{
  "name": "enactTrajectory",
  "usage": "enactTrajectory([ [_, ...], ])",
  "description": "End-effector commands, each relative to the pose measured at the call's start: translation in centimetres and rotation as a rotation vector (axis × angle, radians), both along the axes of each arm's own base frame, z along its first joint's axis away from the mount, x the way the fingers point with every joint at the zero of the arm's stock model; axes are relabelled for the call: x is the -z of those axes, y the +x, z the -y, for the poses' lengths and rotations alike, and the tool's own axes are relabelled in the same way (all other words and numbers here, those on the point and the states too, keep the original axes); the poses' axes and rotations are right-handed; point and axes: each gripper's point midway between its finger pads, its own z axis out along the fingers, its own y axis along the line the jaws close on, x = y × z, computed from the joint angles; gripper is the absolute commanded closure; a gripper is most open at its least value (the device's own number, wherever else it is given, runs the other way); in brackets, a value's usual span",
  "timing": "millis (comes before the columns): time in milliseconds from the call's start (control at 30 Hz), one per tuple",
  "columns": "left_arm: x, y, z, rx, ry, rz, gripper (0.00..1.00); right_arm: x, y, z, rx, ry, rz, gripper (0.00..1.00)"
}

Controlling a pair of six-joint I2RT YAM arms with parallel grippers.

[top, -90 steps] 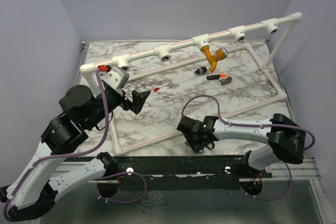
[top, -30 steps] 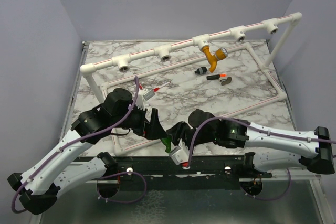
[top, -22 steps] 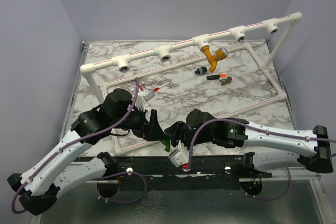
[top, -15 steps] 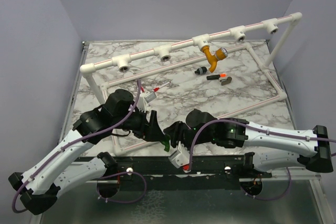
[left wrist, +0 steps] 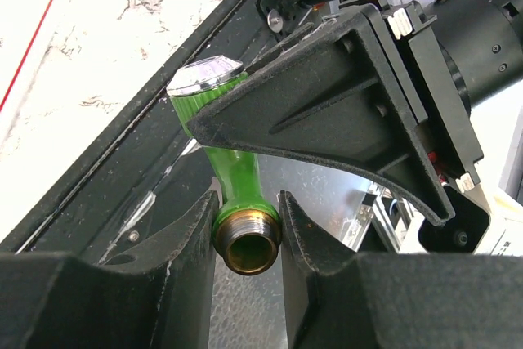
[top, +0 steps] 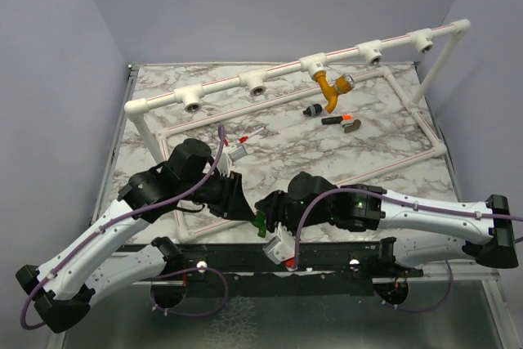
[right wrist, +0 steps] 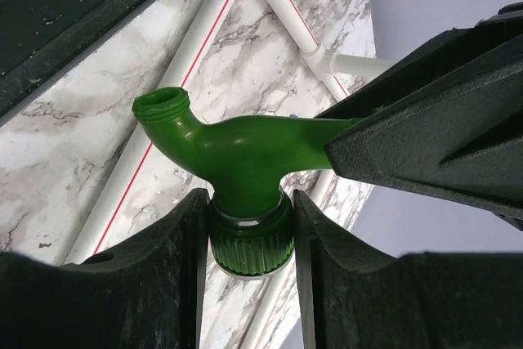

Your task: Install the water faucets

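The green faucet hangs between both grippers over the table's front edge. My left gripper is shut on its brass threaded end, with a finger on each side of the collar. My right gripper is shut on its ribbed green knob. The faucet's curved body and open spout point up in the right wrist view. Its silvery cap shows in the left wrist view. The mustard-orange faucet sits in a T-socket of the white pipe frame.
Small dark and red parts lie on the marble under the orange faucet. A thin red-tipped pen lies near the left arm. Several T-sockets on the upper pipe are open. The black front rail runs below the grippers.
Three seconds ago the arms were apart. They have come together at the front edge. In the last second the left gripper has moved slightly right, onto the green faucet that the right gripper holds.
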Motion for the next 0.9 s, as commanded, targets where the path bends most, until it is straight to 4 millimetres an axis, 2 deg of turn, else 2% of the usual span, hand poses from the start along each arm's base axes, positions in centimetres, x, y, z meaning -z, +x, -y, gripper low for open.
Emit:
enactTrajectory([
  [0,0.0,-0.9,0.1,0.046,-0.015,-0.033,1.0,-1.7,0.3,-0.5,0.016,0.052,0.024,0.99],
  [167,-0.2,-0.8,0.1,0.043,-0.016,-0.024,1.0,-2.2,0.7,-0.5,0.063,0.082,0.006,0.77],
  [333,-0.2,-0.6,0.1,0.038,-0.014,-0.012,1.0,-2.4,1.4,-0.2,0.151,0.097,-0.039,0.65],
  [400,-0.2,-0.6,0.1,0.039,-0.012,-0.013,1.0,-2.2,1.6,0.1,0.177,0.095,-0.051,0.45],
  [533,-0.1,-0.5,0.2,0.04,-0.009,-0.011,1.0,-2.3,1.6,0.7,0.205,0.085,-0.075,0.31],
  [700,0.0,-0.2,0.2,0.03,-0.002,-0.002,1.0,-3.5,1.6,1.2,0.227,0.111,-0.085,0.27],
  [800,-0.5,0.4,0.1,0.003,0.002,0.035,1.0,-4.1,2.1,2.1,0.285,0.122,-0.103,0.25],
  [867,-0.7,1.2,-0.2,-0.029,0.013,0.077,1.0,-3.9,2.2,3.0,0.327,0.109,-0.122,0.25],
])
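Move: The left gripper already pinches the green faucet by its threaded end; the faucet's middle lies about 2 cm to the right of this hand and 2 cm below. From the right gripper, still shut on the ribbed knob, that middle is some 3 cm back, 1 cm left and 1 cm higher. From the left hand, the front pipe on the table runs roughly 12 cm straight ahead and 22 cm down, with the red marker about 35 cm ahead, 1 cm left and 23 cm down. Hold the green faucet still in the left gripper, keeping its pinch on the threaded end. After a brief pause, open the right fingers off the ribbed knob and draw that hand up, to the right and forward, about 2.5 cm in all, while its wrist turns some 10 degrees clockwise. ##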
